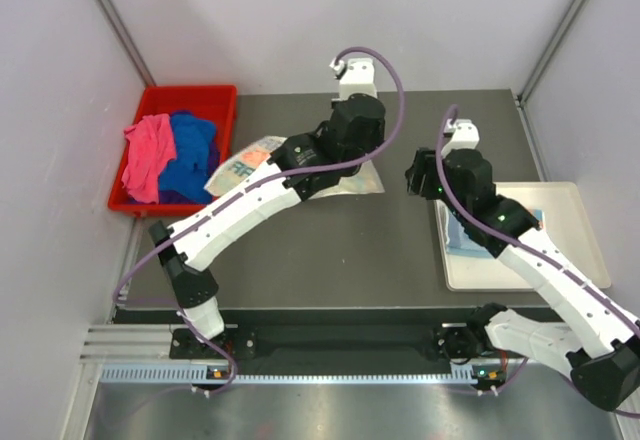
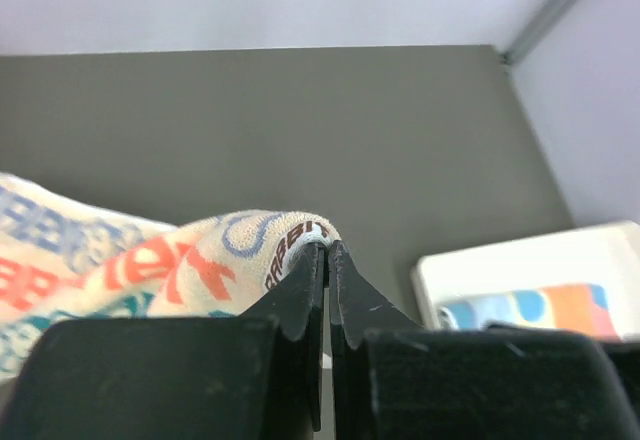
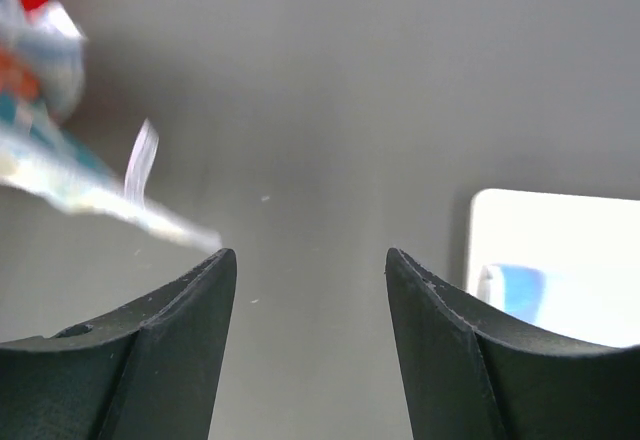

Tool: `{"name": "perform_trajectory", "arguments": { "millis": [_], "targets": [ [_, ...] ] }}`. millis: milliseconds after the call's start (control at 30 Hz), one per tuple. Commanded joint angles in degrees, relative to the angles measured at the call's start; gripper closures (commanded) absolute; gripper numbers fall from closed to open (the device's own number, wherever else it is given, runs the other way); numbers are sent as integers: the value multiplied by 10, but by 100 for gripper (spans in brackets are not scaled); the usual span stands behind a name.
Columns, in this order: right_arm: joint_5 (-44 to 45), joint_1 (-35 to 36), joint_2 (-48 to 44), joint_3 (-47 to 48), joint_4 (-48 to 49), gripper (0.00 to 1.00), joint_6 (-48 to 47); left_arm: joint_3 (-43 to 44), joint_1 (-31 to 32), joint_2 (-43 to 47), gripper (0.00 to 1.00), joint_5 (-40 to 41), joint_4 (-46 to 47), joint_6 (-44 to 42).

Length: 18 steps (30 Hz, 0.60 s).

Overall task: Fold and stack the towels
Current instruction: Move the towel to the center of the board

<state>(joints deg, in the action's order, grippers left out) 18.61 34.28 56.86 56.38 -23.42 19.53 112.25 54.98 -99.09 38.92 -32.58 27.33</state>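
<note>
A cream towel with teal and orange lettering (image 1: pixel 246 164) hangs in the air over the back middle of the table, partly under my left arm. My left gripper (image 2: pixel 328 247) is shut on a raised edge of this cream towel (image 2: pixel 190 260). My right gripper (image 3: pixel 310 255) is open and empty, and hovers over bare table just right of the cream towel (image 3: pixel 60 160). In the top view the right gripper (image 1: pixel 413 180) points left towards that towel. A folded light blue patterned towel (image 1: pixel 464 235) lies in the white tray (image 1: pixel 570 222). A pink towel (image 1: pixel 148 155) and a royal blue towel (image 1: pixel 192 150) sit crumpled in the red bin (image 1: pixel 190 93).
The red bin stands at the back left, against the wall. The white tray (image 2: pixel 520 260) sits at the right edge of the table, under my right arm. Grey walls and frame posts close in the back and both sides.
</note>
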Motion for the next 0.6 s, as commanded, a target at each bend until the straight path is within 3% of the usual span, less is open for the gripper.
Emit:
{"name": "perform_trajectory", "arguments": {
  "millis": [0, 167, 300, 567],
  "targets": [
    [6, -49, -30, 29, -10, 38, -4, 57, 41, -7, 100, -9, 11, -31],
    [-27, -101, -50, 17, -19, 38, -3, 25, 80, 4, 100, -40, 20, -2],
    [-38, -112, -52, 7, -18, 38, -2, -117, 111, 48, 100, -103, 65, 48],
    [-82, -111, -19, -3, 1, 39, 6, -292, 196, 114, 100, -297, 89, 91]
  ]
}}
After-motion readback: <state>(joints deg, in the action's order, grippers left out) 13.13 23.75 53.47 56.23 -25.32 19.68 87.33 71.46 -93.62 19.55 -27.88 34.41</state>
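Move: The left gripper already holds a corner of the cream lettered towel high up; the board's centre lies roughly 3 cm ahead of that hand, level sideways, some 36 cm below. Down at table height, the white tray's middle is about 48 cm to its right and 5 cm back, and the red basket's about 48 cm left and 18 cm ahead. From the open right gripper the board's centre is about 8 cm ahead, 17 cm left and 24 cm below. Keep the left fingers shut on the towel's corner and sweep it back towards your base about 17 cm, to the right and, after a slight rise, steeply down towards the board, turning the wrist some 30 degrees clockwise and tipping the fingers down. Draw the empty right gripper about 5 cm to the right, away from the board's centre, fingers still open. ##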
